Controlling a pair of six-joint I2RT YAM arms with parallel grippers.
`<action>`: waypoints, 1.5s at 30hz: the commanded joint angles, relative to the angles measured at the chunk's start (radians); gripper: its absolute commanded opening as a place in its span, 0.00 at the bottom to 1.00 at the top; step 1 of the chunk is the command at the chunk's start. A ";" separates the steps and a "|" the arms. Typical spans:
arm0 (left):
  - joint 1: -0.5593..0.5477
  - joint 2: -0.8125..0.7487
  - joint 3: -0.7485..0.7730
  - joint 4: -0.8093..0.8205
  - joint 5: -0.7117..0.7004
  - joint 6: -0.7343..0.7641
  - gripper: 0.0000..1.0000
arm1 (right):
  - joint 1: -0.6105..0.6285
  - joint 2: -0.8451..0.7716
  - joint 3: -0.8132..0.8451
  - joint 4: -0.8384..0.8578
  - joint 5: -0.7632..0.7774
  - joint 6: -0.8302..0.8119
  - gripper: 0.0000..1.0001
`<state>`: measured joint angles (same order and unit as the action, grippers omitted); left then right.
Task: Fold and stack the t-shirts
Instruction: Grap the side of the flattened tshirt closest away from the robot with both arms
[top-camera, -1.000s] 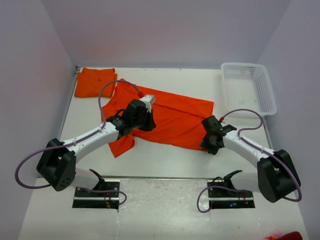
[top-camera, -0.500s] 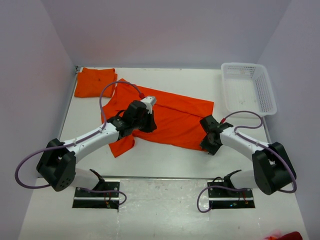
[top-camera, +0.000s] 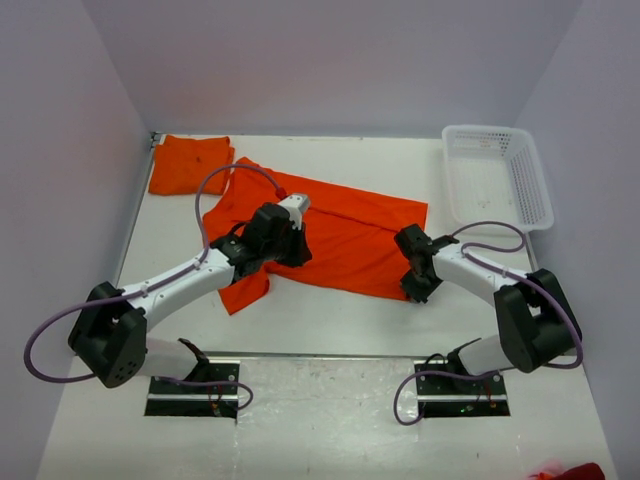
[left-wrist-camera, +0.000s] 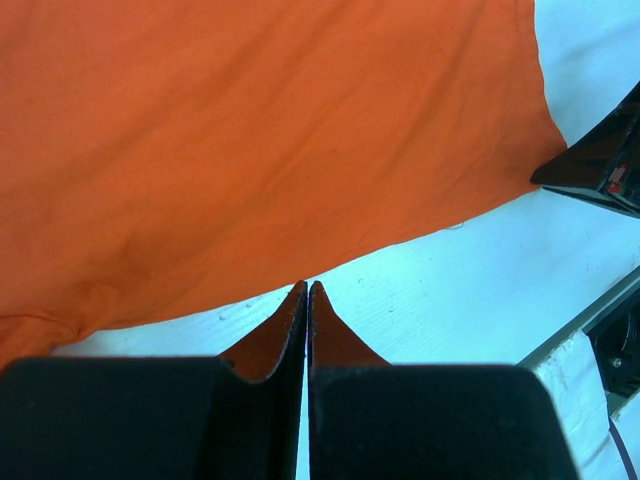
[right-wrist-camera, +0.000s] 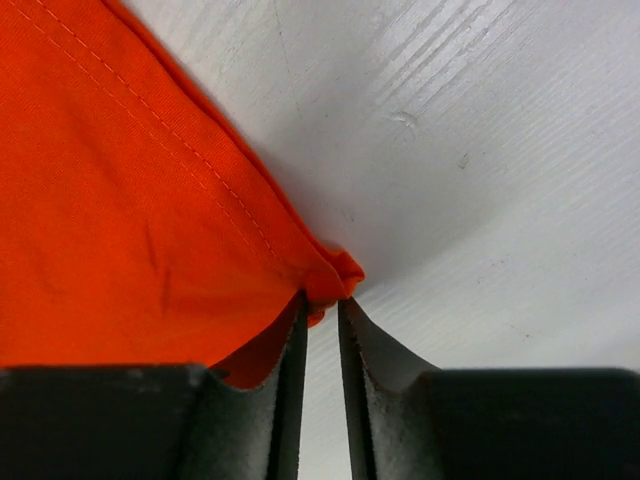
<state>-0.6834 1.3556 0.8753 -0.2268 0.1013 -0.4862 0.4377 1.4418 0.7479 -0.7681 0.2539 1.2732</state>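
A bright orange t-shirt lies spread flat across the middle of the table. A second t-shirt sits folded at the back left corner. My left gripper hangs over the spread shirt's left half. In the left wrist view the left gripper is shut with nothing between its tips, right at the shirt's near hem. My right gripper is at the shirt's near right corner. In the right wrist view the right gripper has its jaws drawn close, with the bunched corner pinched at the tips.
A white plastic lattice basket stands at the back right. The table's near edge runs just in front of the shirt. Purple walls close in the left, back and right sides.
My right gripper has narrowed its jaws onto the shirt's near right corner while its arm drew inward. The left arm has barely shifted.
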 joint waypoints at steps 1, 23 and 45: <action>-0.005 -0.038 -0.009 0.006 0.014 0.009 0.00 | -0.001 0.012 0.018 -0.037 0.067 0.048 0.17; -0.007 -0.091 -0.085 -0.080 -0.207 -0.080 0.06 | 0.032 -0.116 -0.009 0.114 0.093 -0.251 0.00; 0.022 -0.161 -0.147 -0.620 -0.624 -0.761 0.52 | 0.030 -0.083 -0.008 0.346 -0.108 -0.497 0.00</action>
<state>-0.6815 1.1687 0.6918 -0.7986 -0.4782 -1.1709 0.4648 1.3827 0.7433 -0.4702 0.1741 0.8207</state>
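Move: The right hand's fingers already straddle a tuck of the t-shirt's near right corner, right at the fingertips and barely 1 cm below the hand point; the shirt's far right corner lies about 24 cm ahead and 6 cm to the right, the white basket some 31 cm ahead and 25 cm right. From the left hand, the sleeve hem is roughly 14 cm left, 8 cm back and 12 cm below, and the armpit fold is 8 cm left, level with the hand. The right fingers finish closing and pinch the t-shirt's corner cloth, then draw it about 5 cm forward and 4 cm left, slightly raised, the wrist turning counter-clockwise. After a near-still start, the left hand swings some 16 cm left, also back and down towards the sleeve hem, twisting about 50 degrees counter-clockwise while its shut fingers open halfway, without touching the cloth. ##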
